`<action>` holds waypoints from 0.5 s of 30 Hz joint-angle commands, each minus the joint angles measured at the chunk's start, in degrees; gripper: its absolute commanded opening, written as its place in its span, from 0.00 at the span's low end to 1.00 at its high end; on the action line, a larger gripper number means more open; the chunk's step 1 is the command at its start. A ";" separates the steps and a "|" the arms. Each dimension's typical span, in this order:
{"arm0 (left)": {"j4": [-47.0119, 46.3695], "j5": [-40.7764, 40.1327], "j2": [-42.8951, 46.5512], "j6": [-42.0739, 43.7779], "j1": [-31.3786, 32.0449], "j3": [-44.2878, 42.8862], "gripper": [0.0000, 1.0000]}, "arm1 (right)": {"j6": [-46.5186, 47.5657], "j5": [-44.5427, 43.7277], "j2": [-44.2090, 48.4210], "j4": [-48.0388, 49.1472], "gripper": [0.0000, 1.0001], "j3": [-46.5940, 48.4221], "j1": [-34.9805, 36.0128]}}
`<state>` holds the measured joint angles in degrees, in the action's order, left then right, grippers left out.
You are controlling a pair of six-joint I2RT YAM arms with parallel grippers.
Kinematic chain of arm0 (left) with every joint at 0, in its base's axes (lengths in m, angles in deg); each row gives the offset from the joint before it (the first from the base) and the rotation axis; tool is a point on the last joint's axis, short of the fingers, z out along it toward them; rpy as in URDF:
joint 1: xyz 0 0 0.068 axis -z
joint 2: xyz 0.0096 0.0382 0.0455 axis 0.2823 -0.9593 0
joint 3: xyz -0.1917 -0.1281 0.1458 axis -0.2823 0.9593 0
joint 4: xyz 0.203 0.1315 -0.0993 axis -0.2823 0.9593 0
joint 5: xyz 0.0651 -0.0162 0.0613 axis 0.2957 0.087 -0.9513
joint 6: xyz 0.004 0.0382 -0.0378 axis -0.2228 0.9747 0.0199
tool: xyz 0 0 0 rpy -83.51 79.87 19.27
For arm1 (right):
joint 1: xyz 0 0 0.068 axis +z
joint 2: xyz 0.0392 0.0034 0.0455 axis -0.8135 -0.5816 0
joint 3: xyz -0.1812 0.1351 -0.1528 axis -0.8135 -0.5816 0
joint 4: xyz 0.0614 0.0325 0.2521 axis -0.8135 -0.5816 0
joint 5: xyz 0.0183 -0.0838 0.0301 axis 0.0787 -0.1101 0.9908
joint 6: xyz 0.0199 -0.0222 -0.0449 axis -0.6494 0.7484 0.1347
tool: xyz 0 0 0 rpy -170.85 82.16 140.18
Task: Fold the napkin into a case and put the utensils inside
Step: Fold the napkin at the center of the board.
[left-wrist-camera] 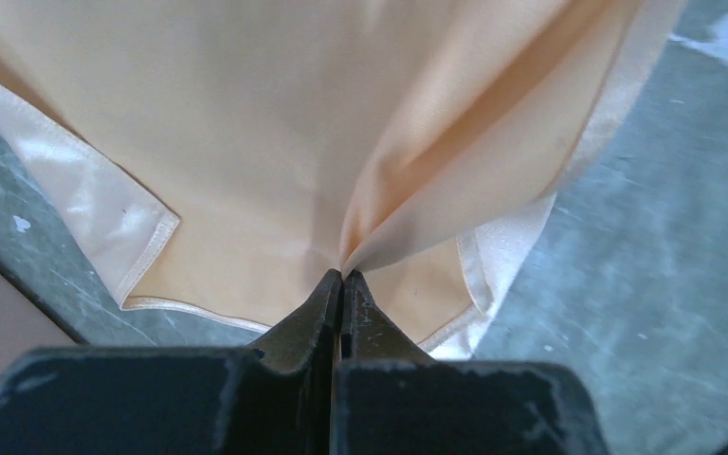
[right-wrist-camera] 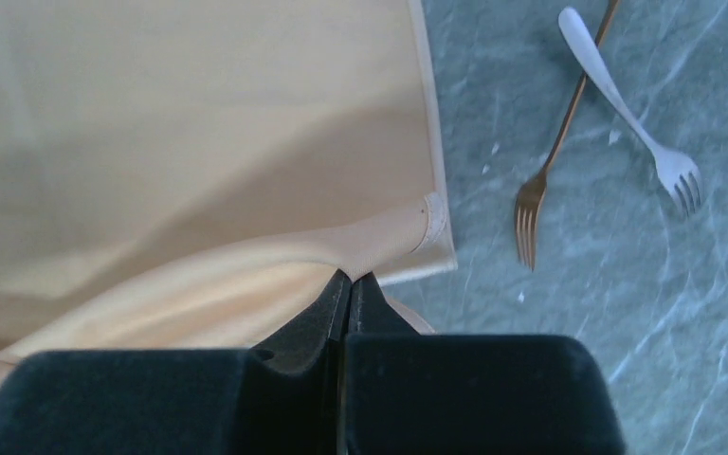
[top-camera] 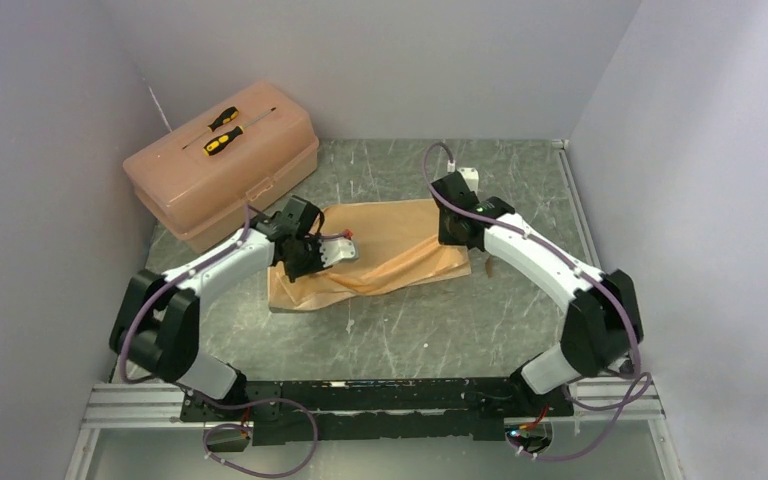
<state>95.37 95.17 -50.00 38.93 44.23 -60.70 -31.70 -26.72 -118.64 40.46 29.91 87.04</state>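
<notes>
The peach-tan satin napkin (top-camera: 390,245) lies creased and partly doubled over on the table between the two arms; no case shape is in view. My left gripper (top-camera: 300,270) is at the cloth's left end, shut on a raised fold of the napkin (left-wrist-camera: 246,123) at its tips (left-wrist-camera: 343,275). My right gripper (top-camera: 457,240) is at the right end, its tips (right-wrist-camera: 351,277) shut on a fold of the napkin (right-wrist-camera: 171,123) beside a hemmed corner. Of the utensils, a golden-brown fork (right-wrist-camera: 550,161) and a pale fork (right-wrist-camera: 626,104) lie crossed on the table right of the cloth.
A pink plastic toolbox (top-camera: 222,170) stands at the back left with two yellow-and-black screwdrivers (top-camera: 222,130) on its lid. Grey walls close in the table on three sides. The grey marbled tabletop (top-camera: 410,330) lies bare in front of the napkin.
</notes>
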 commanded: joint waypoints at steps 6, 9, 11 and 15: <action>-9.53 -7.26 -6.41 -0.02 -2.90 -1.91 0.25 | 7.35 -4.37 -11.40 14.60 0.00 1.64 -5.86; -11.29 -8.01 -7.57 -0.12 -4.60 -3.83 0.46 | 7.29 -6.84 -14.94 13.93 0.15 4.42 -6.69; -10.45 -6.76 -8.45 -0.60 -6.03 -6.46 0.60 | 7.09 -7.55 -16.37 14.00 0.37 6.21 -6.93; -7.58 -4.26 -10.60 -0.58 -7.29 -12.05 0.75 | 7.38 -7.58 -18.02 14.58 0.51 10.13 -6.97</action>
<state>87.98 88.91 -59.49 38.97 38.20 -66.86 -24.97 -31.77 -136.68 51.85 34.52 80.24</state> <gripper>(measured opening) 0.728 0.485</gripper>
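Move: Both hands hold the napkin's near edge folded up. The left's laying-down spot on the napkin is about 3 cm ahead, 2 cm left and 5 cm below; the pink box's middle is roughly 22 cm ahead and 16 cm left. The right's spot is some 6 cm ahead, 3 cm right and 11 cm below; on the board 12 cm below that hand, the brown fork is about 12 cm right and 3 cm ahead, the silver fork 15 cm right and 2 cm ahead. Lay the held near edge over the napkin and let it go. Carry the right gripper forward about 8 cm while sinking some 6 cm and easing right, rolling its left side down slightly and opening late. Bring the left gripper forward and a little down, open it early, then continue forward and left, rising slightly at the end, with a slight counter-clockwise turn. ##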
